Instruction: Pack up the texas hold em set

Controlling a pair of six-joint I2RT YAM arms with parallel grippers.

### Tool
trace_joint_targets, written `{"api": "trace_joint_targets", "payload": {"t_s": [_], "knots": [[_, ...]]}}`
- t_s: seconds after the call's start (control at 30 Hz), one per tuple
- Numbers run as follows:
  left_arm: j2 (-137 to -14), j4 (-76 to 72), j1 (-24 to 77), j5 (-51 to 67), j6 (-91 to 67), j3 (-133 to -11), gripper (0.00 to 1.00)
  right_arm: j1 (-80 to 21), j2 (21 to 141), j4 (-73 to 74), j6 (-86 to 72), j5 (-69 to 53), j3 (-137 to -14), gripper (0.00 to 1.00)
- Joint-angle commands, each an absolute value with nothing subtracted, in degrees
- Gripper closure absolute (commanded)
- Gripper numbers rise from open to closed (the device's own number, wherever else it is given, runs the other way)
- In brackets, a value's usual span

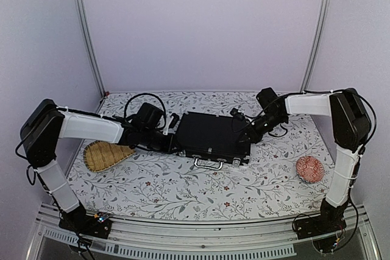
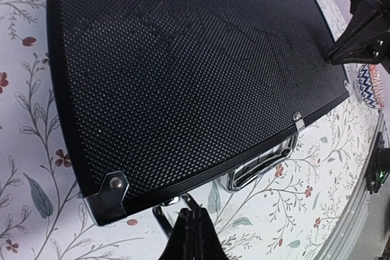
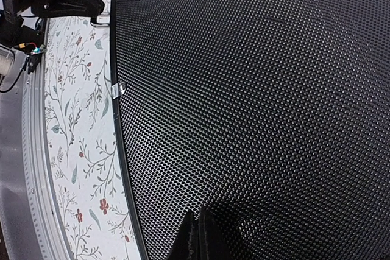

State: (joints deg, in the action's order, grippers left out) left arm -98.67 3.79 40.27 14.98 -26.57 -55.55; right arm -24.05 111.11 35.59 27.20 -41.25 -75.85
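The texas hold em set shows as a black dimpled case [image 1: 210, 138] lying flat with its lid down in the middle of the table. Its silver handle [image 1: 208, 164] faces the near edge. My left gripper [image 2: 194, 214] is shut, its tips just off the case's front edge [image 2: 183, 71], beside a silver latch [image 2: 167, 204] and left of the handle [image 2: 262, 165]. My right gripper [image 3: 200, 216] is shut too, its tips over the lid [image 3: 256, 101] near the case's right end. In the top view the left gripper [image 1: 177, 146] and right gripper [image 1: 245, 139] flank the case.
A woven straw tray [image 1: 106, 155] lies left of the case, partly under the left arm. A red patterned bowl [image 1: 311, 168] sits near the right arm's base. The floral cloth [image 1: 183, 190] covers the table. Metal rails run along the near edge.
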Motion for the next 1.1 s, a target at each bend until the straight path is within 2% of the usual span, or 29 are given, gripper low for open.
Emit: {"api": "trace_joint_targets", "payload": {"t_s": [0.0, 0.67, 1.07], "knots": [[-99.7, 3.9, 41.0, 17.0, -25.8, -56.0, 1.0, -24.3, 113.1, 35.5, 27.4, -39.6, -75.2, 0.96], [-105.7, 1.5, 41.8, 19.0, -26.0, -53.8, 1.0, -24.3, 114.8, 36.6, 27.9, -39.5, -75.7, 0.95], [-106.3, -0.8, 41.8, 14.1, -26.8, -53.5, 1.0, -24.3, 115.6, 36.9, 28.0, -39.6, -75.8, 0.95]]}}
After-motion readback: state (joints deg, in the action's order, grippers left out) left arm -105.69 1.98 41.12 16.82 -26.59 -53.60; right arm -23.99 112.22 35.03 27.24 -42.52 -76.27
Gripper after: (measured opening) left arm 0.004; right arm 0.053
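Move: The case's front-left latch hangs open about 5 cm below the closed left fingertips and 3 cm to their right, no farther out or back. From that hand the case handle lies some 11 cm right, 5 cm back and 5 cm down; the right latch is about 21 cm right, 5 cm back and equally low. From the right hand, resting on the lid, the left latch is some 22 cm left, 5 cm back and 5 cm down. Left hand, fingers shut, sinks about 6 cm and slightly back to the left latch; right keeps pressing the lid. ##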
